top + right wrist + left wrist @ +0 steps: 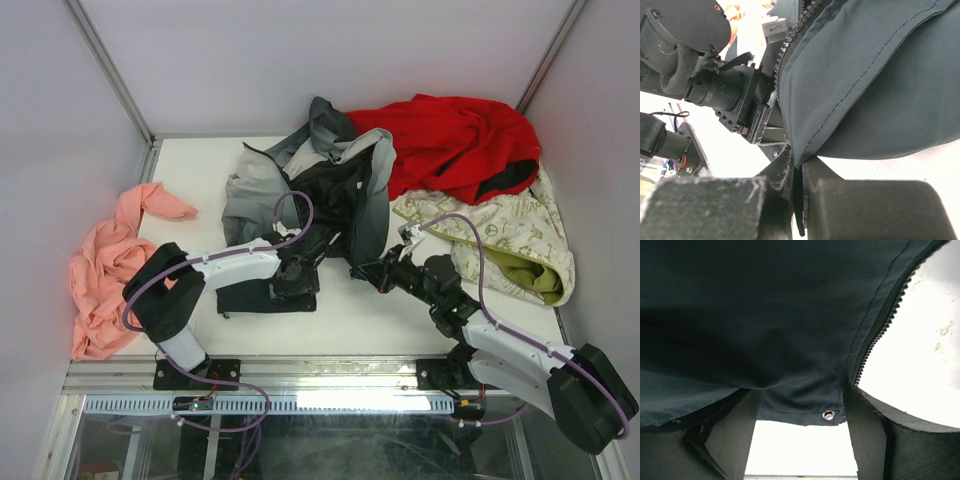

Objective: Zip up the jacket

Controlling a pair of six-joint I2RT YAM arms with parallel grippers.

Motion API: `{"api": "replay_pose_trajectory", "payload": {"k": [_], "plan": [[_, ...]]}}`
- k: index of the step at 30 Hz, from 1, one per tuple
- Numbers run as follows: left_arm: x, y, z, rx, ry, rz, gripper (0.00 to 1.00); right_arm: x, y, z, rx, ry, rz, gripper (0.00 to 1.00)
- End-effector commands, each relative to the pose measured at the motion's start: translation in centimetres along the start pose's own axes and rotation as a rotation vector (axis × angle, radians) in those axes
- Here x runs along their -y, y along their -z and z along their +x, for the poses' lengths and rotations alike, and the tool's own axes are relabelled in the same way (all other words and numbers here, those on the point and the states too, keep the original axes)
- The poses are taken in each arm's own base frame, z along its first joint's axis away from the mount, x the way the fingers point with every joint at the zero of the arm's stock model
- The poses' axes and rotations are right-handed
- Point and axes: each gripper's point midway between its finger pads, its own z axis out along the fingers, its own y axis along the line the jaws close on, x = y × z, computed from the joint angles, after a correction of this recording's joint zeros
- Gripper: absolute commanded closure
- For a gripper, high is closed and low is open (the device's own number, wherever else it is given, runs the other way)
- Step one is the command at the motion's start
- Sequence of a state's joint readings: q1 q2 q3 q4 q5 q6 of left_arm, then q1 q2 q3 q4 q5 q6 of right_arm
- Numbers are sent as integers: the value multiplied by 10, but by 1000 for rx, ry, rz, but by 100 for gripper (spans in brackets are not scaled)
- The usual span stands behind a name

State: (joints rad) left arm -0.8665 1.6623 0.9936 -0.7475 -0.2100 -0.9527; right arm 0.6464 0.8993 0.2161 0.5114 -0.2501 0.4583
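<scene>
The jacket [335, 185] lies crumpled mid-table, dark charcoal and light grey with a black lining. My left gripper [303, 262] is at its lower left hem and my right gripper [368, 268] at its lower right hem. In the left wrist view the left gripper [800, 407] stands open, and a dark hem corner with a silver eyelet [828, 414] hangs in the gap. Zipper teeth [885, 330] run up its right edge. In the right wrist view the right gripper [801, 167] is shut on the jacket's lower edge [860, 85], below a row of zipper teeth [790, 47].
A red garment [450, 140] lies at the back right, partly over a cream patterned cloth [505, 235]. A pink cloth [105, 270] is bunched at the left edge. Metal posts and grey walls close in the table. The left arm's wrist [725, 90] sits close beside the right gripper.
</scene>
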Motion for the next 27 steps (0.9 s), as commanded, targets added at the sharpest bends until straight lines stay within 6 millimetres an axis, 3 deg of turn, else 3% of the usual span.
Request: {"api": "replay_pose_trajectory", "payload": {"k": [1,10,16,18,24,27], "plan": [[-8,-19,19,-47,-20,-66,33,-13,1,-25,97,23,-49,100],[-26,-45,48,-102,-65,-177,44,-14,3,-26,101,24,-52,100],[-41,-58,60,-115,-87,-241,59,-14,3,-25,93,22,-48,100],[-37,-53,54,-80,-75,-218,70,-13,2,-24,88,21,-44,100],[8,-15,14,90,-36,32,96,-10,-6,-24,72,16,-35,100],[29,10,-4,178,-17,179,100,-10,-9,-25,65,14,-32,100]]}}
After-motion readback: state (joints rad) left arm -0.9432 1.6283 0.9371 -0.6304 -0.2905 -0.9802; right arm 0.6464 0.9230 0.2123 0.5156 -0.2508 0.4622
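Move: The left hand points down, open, over the jacket's left front panel. The panel's zipper edge, near the bottom hem, lies about 2 cm to its right and 1 cm below, with the hem snap some 2 cm right and 3 cm back. The right panel's bottom end, held in the right hand, is roughly 12 cm to the right, 3 cm ahead and 11 cm higher. From the right hand the left zipper edge lies about 10 cm left, 3 cm back and 12 cm below. The left fingers, wide open at first, shut fully on the cloth of the left panel just inside its zipper edge near the hem, pinching a fold as the hand shifts about 2 cm right. It first sinks about 1 cm, then rises nearly as much again with a slight wrist tilt. The right hand stays in place, still pinching the right panel's bottom end. ##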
